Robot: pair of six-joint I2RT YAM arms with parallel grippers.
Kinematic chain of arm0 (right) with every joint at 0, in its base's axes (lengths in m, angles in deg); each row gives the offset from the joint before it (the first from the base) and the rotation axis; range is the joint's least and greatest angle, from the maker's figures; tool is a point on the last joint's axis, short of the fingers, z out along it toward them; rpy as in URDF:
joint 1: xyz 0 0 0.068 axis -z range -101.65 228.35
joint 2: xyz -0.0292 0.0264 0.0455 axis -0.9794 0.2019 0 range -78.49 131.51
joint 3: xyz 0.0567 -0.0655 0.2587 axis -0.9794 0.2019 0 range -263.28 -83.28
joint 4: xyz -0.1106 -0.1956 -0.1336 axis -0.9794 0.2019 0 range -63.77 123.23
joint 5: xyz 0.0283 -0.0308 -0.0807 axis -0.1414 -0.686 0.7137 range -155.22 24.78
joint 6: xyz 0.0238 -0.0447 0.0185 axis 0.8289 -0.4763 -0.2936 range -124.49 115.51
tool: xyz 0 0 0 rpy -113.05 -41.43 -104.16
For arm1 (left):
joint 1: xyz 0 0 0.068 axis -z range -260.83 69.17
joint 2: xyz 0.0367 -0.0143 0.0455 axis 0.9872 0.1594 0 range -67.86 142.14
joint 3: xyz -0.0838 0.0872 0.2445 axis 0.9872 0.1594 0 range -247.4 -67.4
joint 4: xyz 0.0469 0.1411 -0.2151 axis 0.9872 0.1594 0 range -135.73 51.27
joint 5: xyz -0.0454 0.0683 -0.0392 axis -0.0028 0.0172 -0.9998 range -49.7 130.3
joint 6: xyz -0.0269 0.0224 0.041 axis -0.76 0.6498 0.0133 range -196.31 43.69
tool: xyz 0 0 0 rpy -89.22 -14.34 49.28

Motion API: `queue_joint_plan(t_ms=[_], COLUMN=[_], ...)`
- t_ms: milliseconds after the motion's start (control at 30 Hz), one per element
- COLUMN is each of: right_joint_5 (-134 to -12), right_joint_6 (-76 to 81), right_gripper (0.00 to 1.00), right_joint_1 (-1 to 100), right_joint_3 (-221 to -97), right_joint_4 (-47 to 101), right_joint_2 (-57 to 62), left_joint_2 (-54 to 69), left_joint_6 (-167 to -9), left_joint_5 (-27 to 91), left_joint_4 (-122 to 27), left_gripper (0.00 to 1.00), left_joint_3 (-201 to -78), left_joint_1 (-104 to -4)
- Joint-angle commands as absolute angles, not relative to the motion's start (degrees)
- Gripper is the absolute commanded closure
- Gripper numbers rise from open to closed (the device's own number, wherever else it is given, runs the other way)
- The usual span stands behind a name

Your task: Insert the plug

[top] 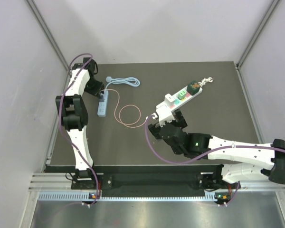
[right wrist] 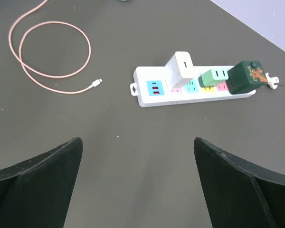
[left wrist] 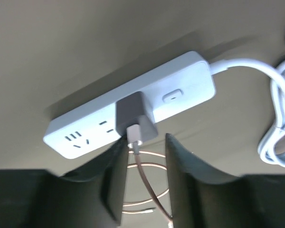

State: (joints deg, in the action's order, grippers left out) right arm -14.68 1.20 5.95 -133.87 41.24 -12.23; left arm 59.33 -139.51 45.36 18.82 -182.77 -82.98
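A grey plug [left wrist: 133,111] sits pushed into the pale blue power strip [left wrist: 180,80], which lies at the table's left [top: 102,105]. A pink cable [left wrist: 147,180] runs from the plug's top between my left fingers [left wrist: 104,175]. My left gripper [left wrist: 145,142] stands just above the plug. Its jaws are parted, with a gap on each side of the cable, and they hold nothing. My right gripper [right wrist: 137,141] hovers wide open over bare table near the middle [top: 167,121], and nothing is between its fingers.
A white power strip [right wrist: 147,97] carries a white adapter [right wrist: 183,66], a light green one [right wrist: 213,77] and a dark green one [right wrist: 245,76]. The pink cable [right wrist: 52,76] coils on the table between the strips. The blue strip's white cord [top: 126,81] lies bundled at the back.
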Motion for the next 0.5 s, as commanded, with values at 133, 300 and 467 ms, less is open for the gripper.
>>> queue_joint_plan(t_ms=[133, 300, 467], right_joint_5=[-13.19, -12.58, -12.14], right_joint_6=[3.15, 3.42, 3.59], right_gripper=[0.00, 0.00, 0.00], right_joint_1=[3.30, 2.59, 2.33], right_joint_3=[-136.98, -137.42, -137.33], right_joint_4=[41.52, 42.84, 42.85], right_joint_2=[-13.98, -13.89, -14.50], left_joint_2=[61.87, 59.76, 57.65], left_joint_6=[-136.51, -135.46, -135.54], left_joint_5=[49.09, 47.77, 48.47], left_joint_4=[14.65, 15.27, 16.58], left_gripper=[0.49, 0.46, 0.36], left_joint_3=[-181.75, -181.75, -181.14], left_joint_1=[-83.55, -83.55, -83.47])
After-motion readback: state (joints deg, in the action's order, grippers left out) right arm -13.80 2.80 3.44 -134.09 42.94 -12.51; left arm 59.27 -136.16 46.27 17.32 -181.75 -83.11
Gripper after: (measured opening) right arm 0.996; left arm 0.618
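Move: Just beneath the left hand the dark plug sits in the blue strip, roughly 1 cm to its left and 3 cm below, neither ahead nor back. The strip's middle is about 2 cm back, 1 cm left and 5 cm down; the blue coil lies some 9 cm ahead and 13 cm right, the pink cable loop about 10 cm back and 14 cm right, both 7 cm down. From the right hand the plug lies about 25 cm ahead, 32 cm left and 16 cm below. Opening its already parted fingers wider, by about a quarter of their full range, the left hand stays over the plug and spreads clear to both sides of the cable's connector. It shifts only about half a centimetre forward, then eases back by as much while drifting half a centimetre left and sinking slightly, fingers still pointing down. ##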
